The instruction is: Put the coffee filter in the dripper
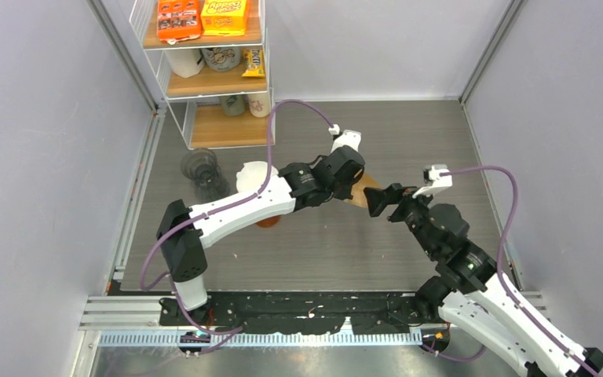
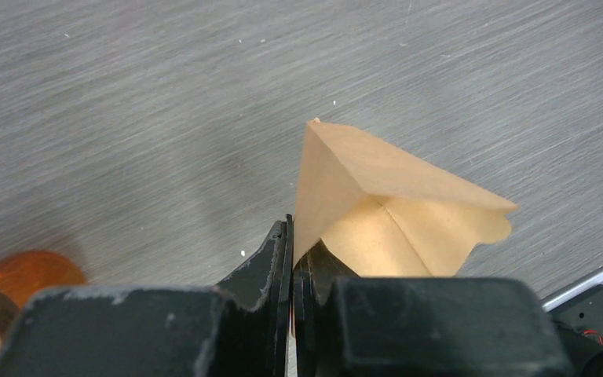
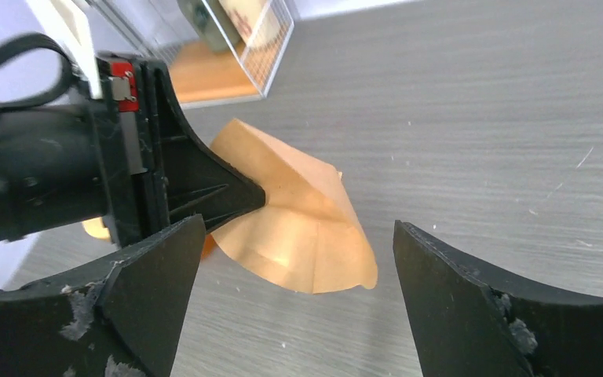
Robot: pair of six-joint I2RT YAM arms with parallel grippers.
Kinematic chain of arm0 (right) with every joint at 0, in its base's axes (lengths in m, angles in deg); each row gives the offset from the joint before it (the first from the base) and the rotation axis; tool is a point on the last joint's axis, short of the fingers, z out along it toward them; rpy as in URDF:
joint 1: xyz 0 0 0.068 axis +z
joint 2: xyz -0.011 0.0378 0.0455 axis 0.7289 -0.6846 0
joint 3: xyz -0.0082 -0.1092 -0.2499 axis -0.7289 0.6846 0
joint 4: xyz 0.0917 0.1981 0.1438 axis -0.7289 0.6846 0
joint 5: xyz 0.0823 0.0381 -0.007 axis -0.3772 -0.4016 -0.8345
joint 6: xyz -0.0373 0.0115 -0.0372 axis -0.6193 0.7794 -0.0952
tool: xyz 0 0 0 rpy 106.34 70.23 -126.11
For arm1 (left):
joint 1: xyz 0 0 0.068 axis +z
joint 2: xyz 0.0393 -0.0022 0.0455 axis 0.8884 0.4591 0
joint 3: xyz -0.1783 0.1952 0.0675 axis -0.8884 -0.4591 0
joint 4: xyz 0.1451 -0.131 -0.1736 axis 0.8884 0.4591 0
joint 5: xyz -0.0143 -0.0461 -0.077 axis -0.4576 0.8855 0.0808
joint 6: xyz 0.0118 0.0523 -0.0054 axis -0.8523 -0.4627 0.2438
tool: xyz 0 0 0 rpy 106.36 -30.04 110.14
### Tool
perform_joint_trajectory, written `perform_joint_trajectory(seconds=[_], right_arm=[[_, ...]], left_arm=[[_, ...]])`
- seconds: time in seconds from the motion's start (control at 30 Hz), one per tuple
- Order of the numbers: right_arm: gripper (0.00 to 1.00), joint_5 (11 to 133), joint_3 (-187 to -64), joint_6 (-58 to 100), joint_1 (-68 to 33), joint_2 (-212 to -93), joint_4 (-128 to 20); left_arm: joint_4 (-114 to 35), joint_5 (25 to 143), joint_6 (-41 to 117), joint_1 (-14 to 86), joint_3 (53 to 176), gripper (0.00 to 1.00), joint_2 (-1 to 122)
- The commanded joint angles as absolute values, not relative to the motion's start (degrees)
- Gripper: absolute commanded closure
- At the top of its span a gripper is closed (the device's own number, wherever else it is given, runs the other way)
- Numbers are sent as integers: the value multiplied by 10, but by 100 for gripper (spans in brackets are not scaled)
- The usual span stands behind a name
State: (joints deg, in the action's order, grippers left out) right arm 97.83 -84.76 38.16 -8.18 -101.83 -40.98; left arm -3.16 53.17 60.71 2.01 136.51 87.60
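Observation:
A brown paper coffee filter (image 2: 392,188), a cone with its mouth spread, hangs above the grey table. My left gripper (image 2: 293,236) is shut on its edge. In the top view the filter (image 1: 365,191) sits between the left gripper (image 1: 353,187) and the right gripper (image 1: 377,201). My right gripper (image 3: 298,228) is open, its fingers standing wide on either side of the filter (image 3: 306,224) without touching it. The orange dripper (image 1: 268,222) stands on the table, mostly hidden under the left forearm. An edge of the dripper (image 2: 27,271) shows at the lower left of the left wrist view.
A wire-and-wood shelf (image 1: 204,78) with snack boxes and cups stands at the back left. A dark glass vessel (image 1: 202,171) and a white round object (image 1: 250,174) sit in front of it. Grey walls close both sides.

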Motion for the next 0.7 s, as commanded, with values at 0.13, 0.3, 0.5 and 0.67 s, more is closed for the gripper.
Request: perform_joint_trajectory(seconds=[0.13,0.3,0.5,0.67], right_arm=[[4,1123,-795,393,-83,-912,-469],[5,1198,-775,403,-83,-901,-455],[5,1249,-769,401,-83,-898,-435],[5,1257,-768,404,-82,-894,-421]], left_arm=[[-54,548,565,71,1375,92,795],[-34,549,548,118,1374,93,747],[-22,494,532,172,1324,91,636],[1,493,565,264,1250,88,539]])
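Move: The left gripper still pinches the brown coffee filter; the dripper it is bound for lies about 20 cm to its left, 4 cm ahead and 6 cm below, with a white filter already in it and the carafe beneath. A dark glass jug stands some 12 cm ahead and 37 cm to the left, 13 cm lower. From the empty, wide-open right gripper the dripper is roughly 8 cm ahead, 26 cm left and 11 cm below. Keep the brown filter pinched and swing the left gripper some 18 cm left while raising it about 14 cm, leading with 5 cm forward, speeding up until it is high over the dripper; let the fingers tip up and turn counter-clockwise as it goes. Draw the open right gripper away to the right, first up a little and then down, turning it clockwise. ##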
